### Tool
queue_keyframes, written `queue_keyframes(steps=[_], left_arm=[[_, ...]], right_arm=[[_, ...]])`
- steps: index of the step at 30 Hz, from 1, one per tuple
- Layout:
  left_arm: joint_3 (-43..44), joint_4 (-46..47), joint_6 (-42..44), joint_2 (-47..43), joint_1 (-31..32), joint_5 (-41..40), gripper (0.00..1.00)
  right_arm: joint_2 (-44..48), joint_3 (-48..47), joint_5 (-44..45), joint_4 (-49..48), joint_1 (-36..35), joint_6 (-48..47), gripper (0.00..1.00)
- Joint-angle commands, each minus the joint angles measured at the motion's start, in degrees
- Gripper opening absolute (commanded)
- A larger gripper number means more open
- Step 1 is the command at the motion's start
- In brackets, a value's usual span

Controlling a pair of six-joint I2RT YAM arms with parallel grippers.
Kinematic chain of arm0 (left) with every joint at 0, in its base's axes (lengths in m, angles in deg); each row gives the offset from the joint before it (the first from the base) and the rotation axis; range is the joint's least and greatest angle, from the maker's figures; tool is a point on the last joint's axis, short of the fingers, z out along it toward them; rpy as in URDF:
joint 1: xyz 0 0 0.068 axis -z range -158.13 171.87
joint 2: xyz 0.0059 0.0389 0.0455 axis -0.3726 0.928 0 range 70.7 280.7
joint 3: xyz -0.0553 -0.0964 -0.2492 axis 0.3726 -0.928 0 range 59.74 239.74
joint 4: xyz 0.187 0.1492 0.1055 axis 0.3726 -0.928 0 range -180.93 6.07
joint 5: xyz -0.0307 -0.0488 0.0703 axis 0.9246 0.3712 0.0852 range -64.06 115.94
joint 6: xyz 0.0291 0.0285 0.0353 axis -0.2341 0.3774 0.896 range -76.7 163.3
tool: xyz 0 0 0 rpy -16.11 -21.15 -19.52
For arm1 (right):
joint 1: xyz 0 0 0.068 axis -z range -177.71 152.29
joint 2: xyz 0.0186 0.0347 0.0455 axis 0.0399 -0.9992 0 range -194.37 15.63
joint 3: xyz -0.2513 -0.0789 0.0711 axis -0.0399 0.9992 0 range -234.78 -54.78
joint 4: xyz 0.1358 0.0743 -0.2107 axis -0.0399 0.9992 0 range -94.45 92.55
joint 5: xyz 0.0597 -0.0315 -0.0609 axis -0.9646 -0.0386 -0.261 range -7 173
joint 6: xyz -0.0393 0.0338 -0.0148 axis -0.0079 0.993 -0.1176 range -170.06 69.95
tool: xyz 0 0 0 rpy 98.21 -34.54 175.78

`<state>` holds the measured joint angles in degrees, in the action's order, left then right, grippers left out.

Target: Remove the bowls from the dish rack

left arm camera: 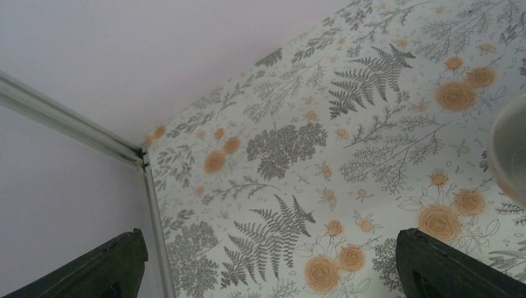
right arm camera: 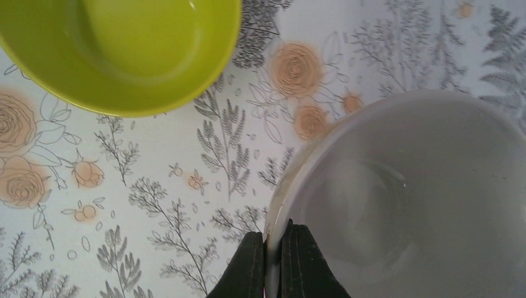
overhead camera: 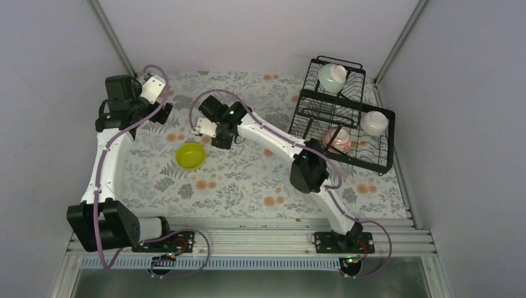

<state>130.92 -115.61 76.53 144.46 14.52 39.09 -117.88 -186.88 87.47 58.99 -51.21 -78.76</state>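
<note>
My right gripper [right arm camera: 273, 261] is shut on the rim of a pale bowl [right arm camera: 422, 186], one finger inside and one outside, just above the flowered table. In the top view the right gripper [overhead camera: 216, 133] covers that bowl. A lime-yellow bowl [overhead camera: 190, 155] sits upright on the table close beside it, and its rim fills the upper left of the right wrist view [right arm camera: 124, 56]. The black wire dish rack [overhead camera: 372, 162] at the far right holds a mint-green bowl [overhead camera: 332, 77], a white bowl [overhead camera: 374, 122] and a red-patterned bowl [overhead camera: 338, 139]. My left gripper [left arm camera: 270, 267] is open and empty near the back left corner [overhead camera: 160, 105].
Grey walls close in the table on the left, back and right, with a metal corner post [left arm camera: 146, 158] near the left gripper. The edge of the held bowl [left arm camera: 508, 149] shows at the right of the left wrist view. A rail [overhead camera: 248, 239] carries both arm bases.
</note>
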Motion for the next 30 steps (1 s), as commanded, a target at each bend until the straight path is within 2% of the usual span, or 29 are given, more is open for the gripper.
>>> queue_keyframes(steps=[1, 9, 15, 30], left_arm=[[-1.7, 1.8, 0.1, -1.0, -1.3, 2.5, 1.00], [-3.9, 2.7, 0.7, -1.3, -2.1, 4.1, 1.00], [-5.2, 2.9, 0.5, -2.0, -2.4, 5.1, 1.00], [-8.4, 3.4, 0.3, -3.6, -2.8, 6.4, 1.00]], right_arm=[[-0.9, -2.6, -0.2, -4.4, -1.4, 0.8, 0.03], [-2.2, -1.4, -2.4, -5.9, -1.5, 2.2, 0.04], [-2.0, 3.2, -1.1, -9.1, -1.3, 2.5, 0.04], [-5.8, 3.2, -1.9, -13.3, 2.4, 4.5, 0.04]])
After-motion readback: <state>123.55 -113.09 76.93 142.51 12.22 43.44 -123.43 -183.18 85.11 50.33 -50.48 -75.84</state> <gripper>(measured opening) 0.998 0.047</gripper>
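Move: My right hand already holds the white-lined bowl by its rim. I'm taking that bowl to clear table some 6 cm ahead of the hand, 3 cm to its left and about 10 cm below. The yellow-green bowl sits about 13 cm left of my right hand, 4 cm back and 10 cm down. From my empty left hand the clear spot lies about 3 cm ahead, 22 cm right and 25 cm below. Keeping the bowl's rim pinched in my closed right fingers, I lower it about 6 cm towards the table beside the yellow-green bowl. I ease some 2 cm left early on, pause the descent briefly, then creep about 2 cm forward as I sink again. My open left hand settles some 3 cm lower, touching nothing. ##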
